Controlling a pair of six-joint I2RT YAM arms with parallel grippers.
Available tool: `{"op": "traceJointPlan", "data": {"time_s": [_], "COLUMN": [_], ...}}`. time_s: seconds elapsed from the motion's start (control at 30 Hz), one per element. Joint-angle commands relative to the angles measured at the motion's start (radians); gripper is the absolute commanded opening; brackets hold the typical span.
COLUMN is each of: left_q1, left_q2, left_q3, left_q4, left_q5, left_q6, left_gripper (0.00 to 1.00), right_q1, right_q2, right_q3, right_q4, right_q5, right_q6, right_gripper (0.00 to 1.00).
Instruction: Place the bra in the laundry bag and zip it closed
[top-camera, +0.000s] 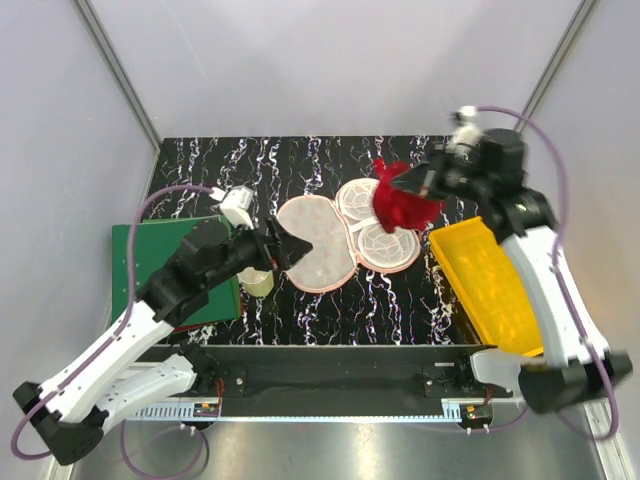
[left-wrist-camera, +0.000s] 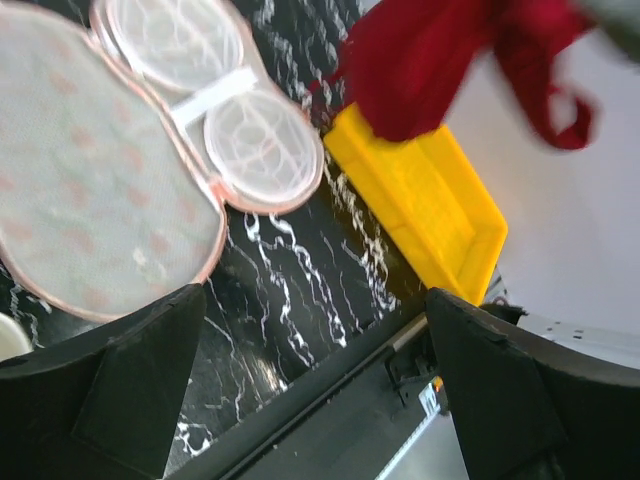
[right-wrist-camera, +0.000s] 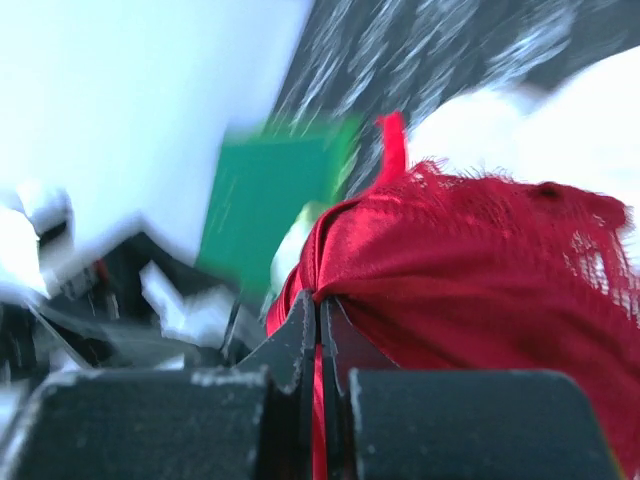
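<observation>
The laundry bag (top-camera: 318, 252) lies opened flat mid-table, its peach patterned half on the left and its white mesh cups (top-camera: 378, 222) on the right. The red lacy bra (top-camera: 405, 205) hangs above the mesh cups, pinched by my right gripper (top-camera: 418, 184), which is shut on its fabric. In the right wrist view the bra (right-wrist-camera: 480, 270) bulges from between the closed fingers of the right gripper (right-wrist-camera: 319, 315). My left gripper (top-camera: 290, 245) hovers open over the bag's left edge with nothing in it. In the left wrist view the left gripper (left-wrist-camera: 315, 380) frames bare table, with the bag (left-wrist-camera: 100, 190) and the bra (left-wrist-camera: 430, 60) beyond.
A yellow plastic tray (top-camera: 490, 285) sits at the right of the table, under the right arm. A green mat (top-camera: 165, 265) lies at the left edge, with a small pale round object (top-camera: 257, 283) beside it. A black rail (top-camera: 340, 380) runs along the near edge.
</observation>
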Motion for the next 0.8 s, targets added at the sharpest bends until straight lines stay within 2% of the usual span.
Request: {"op": "traceJointPlan", "data": {"time_s": [0.0, 0.1, 0.2, 0.3, 0.4, 0.43, 0.47, 0.5, 0.6, 0.63, 0.77], "left_q1": [0.002, 0.006, 0.006, 0.006, 0.006, 0.006, 0.006, 0.005, -0.001, -0.018, -0.108], "left_q2": [-0.121, -0.184, -0.201, -0.159, -0.070, -0.016, 0.013, 0.073, 0.169, 0.188, 0.260], "left_q3": [0.040, 0.025, 0.014, -0.006, -0.035, -0.058, -0.069, -0.080, -0.120, -0.123, -0.089], "left_q4": [-0.019, -0.057, -0.103, -0.114, -0.114, -0.103, -0.095, -0.083, -0.019, 0.018, 0.038], "left_q5": [-0.134, -0.197, -0.220, -0.163, -0.087, -0.050, -0.031, 0.008, 0.102, 0.111, 0.072], "left_q6": [0.060, 0.090, 0.119, 0.151, 0.142, 0.122, 0.116, 0.108, 0.082, 0.076, 0.093], "left_gripper": [0.98, 0.99, 0.99, 0.99, 0.99, 0.99, 0.99, 0.98, 0.95, 0.95, 0.94], "right_q1": [0.197, 0.220, 0.219, 0.222, 0.226, 0.228, 0.229, 0.228, 0.228, 0.228, 0.228], "right_q2": [0.161, 0.221, 0.241, 0.235, 0.187, 0.170, 0.153, 0.120, 0.030, -0.001, -0.150], "right_q3": [-0.009, -0.136, -0.312, -0.464, -0.575, -0.600, -0.642, -0.662, -0.736, -0.768, -0.837], "right_q4": [0.031, 0.022, 0.022, 0.027, 0.037, 0.047, 0.048, 0.047, 0.048, 0.044, -0.019], "right_q5": [-0.287, -0.309, -0.193, -0.006, 0.055, 0.055, 0.059, 0.065, 0.090, 0.143, 0.367], "right_q6": [-0.110, -0.144, -0.158, -0.123, -0.089, -0.083, -0.068, -0.057, 0.014, 0.064, 0.234], "right_gripper": [0.00, 0.00, 0.00, 0.00, 0.00, 0.05, 0.13, 0.25, 0.47, 0.62, 0.81]}}
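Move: The right hand holds the bra high up; the bare strip of table it is taken to lies about 13 cm back, 6 cm left and some 36 cm below. The open laundry bag is about 7 cm ahead and 8 cm left of that hand, the yellow tub 30 cm right and 6 cm back. From the left hand, the strip is some 12 cm right, 4 cm back and 27 cm down. Right hand lowers the bra some 30 cm and back onto bare table, opening; left hand rises, then sinks. ##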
